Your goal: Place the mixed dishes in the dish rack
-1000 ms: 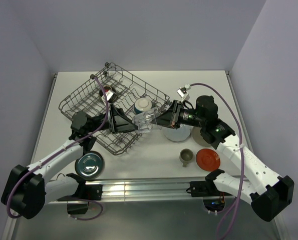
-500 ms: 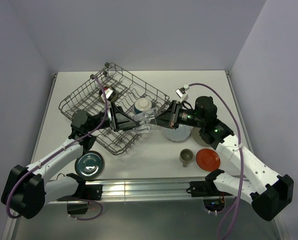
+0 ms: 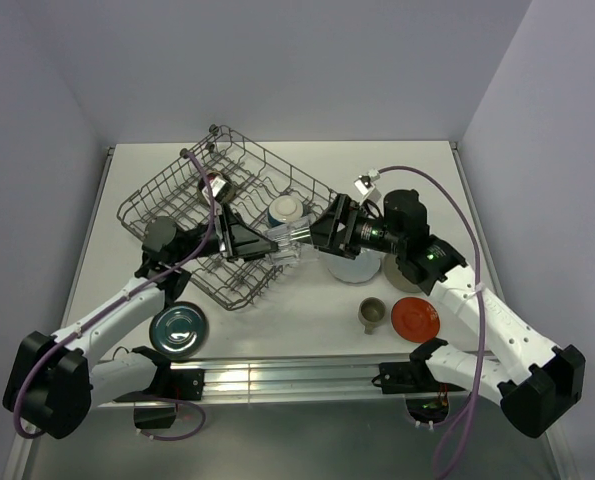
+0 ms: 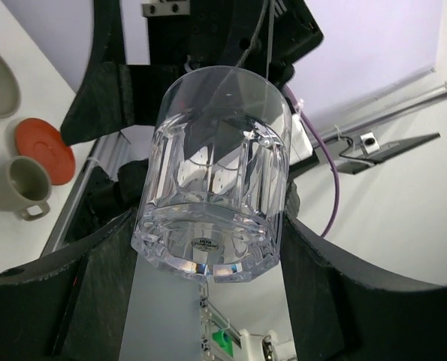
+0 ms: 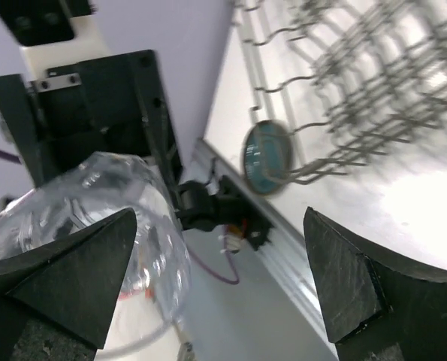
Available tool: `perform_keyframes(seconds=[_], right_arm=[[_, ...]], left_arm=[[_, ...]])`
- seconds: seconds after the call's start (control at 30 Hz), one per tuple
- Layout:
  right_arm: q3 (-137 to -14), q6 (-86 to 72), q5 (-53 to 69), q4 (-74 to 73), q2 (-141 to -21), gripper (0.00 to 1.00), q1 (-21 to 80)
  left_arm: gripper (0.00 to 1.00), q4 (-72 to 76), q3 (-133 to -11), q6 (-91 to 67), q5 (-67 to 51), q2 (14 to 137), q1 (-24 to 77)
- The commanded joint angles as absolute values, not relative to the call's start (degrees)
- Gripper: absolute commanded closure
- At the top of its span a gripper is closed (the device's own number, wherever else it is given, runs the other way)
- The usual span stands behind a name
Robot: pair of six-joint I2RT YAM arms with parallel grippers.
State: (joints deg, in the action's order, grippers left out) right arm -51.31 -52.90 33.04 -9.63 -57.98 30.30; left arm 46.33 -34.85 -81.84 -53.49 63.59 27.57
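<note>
The clear glass (image 3: pixel 289 240) hangs in the air above the middle of the dish rack's front-right edge. My left gripper (image 3: pixel 269 244) is shut on it; in the left wrist view both fingers press the sides of the glass (image 4: pixel 215 173) near its base. My right gripper (image 3: pixel 315 232) faces it from the right and stands open, with the glass (image 5: pixel 80 226) beside its left finger. A cream bowl (image 3: pixel 285 209) and a brown bowl (image 3: pixel 217 185) sit in the rack. The teal dish (image 3: pixel 179 330), grey mug (image 3: pixel 372 315), red-orange saucer (image 3: pixel 415 318) and pale blue plate (image 3: pixel 355 267) lie on the table.
The rack lies diagonally across the left and middle of the white table (image 3: pixel 397 180). A metal rail (image 3: pixel 277 378) with the arm bases runs along the near edge. Walls close in the back and both sides.
My right gripper has opened and let go of the glass. My left gripper has closed onto it, so the glass has passed from right to left. It has hardly moved.
</note>
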Motion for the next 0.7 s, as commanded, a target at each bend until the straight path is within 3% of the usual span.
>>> perform_keyframes(seconds=[0.0,0.1,0.17,0.2,0.33,0.37,0.47,0.67], right_arm=[[-55.4,-48.1,24.4,-17.3,-56.2,0.0,29.0],[-56.8,-46.1,16.0,-23.8,-53.8,0.0,27.2],[-58.3,-44.7,10.2,-29.8,-51.8,0.0,26.8],[-58.5,-44.2,5.8,-32.4,-50.5,0.0,26.8],[-60.1,-41.8,0.1,-38.0,-49.5,0.0,26.8],[-60.6,-40.2,-1.2,-39.4,-49.8,0.0,26.8],[-62.8,-38.1,-6.1,-46.0,-52.0,0.0,26.9],[-62.1,-36.7,-13.5,-52.5,-52.1,0.0,27.0]], left_arm=[[1.0,45.1,-36.8,-79.4,-53.8,61.5,23.5],[1.0,42.5,-36.5,-78.7,-56.3,60.3,16.2],[1.0,27.2,-38.4,-69.6,-56.6,58.7,12.0],[1.0,9.4,-42.9,-58.8,-55.2,58.6,8.1],[1.0,-23.8,-58.0,-37.9,-34.6,61.3,3.4],[1.0,-27.0,-62.4,-35.8,-24.9,62.0,3.4],[1.0,-34.7,-69.2,-30.9,-11.4,65.9,3.4],[1.0,-45.0,-81.1,-24.7,2.0,78.6,3.3]])
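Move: The glass is already in the left hand, bound for the rack's far-left part, about 27 cm ahead, 25 cm left and 22 cm below; the brown bowl there lies some 31 cm ahead, 19 cm left, and the teal-white bowls 21 cm ahead, 2 cm right. The right hand, already open, has the glass 6 cm to its left; the blue plate lies 8 cm ahead, 14 cm right and 27 cm below, the mug 12 cm back, 18 cm right. The glass, still gripped by the left fingers, is swept forward and left alike, nearly 30 cm in all and slightly down, over the rack towards its far-left part, while the wrist swings from pointing right to pointing forward and down. The right hand, staying wide open, backs off rightwards about 14 cm and sinks some 5 cm towards the blue plate, turning clockwise and tipping down. ##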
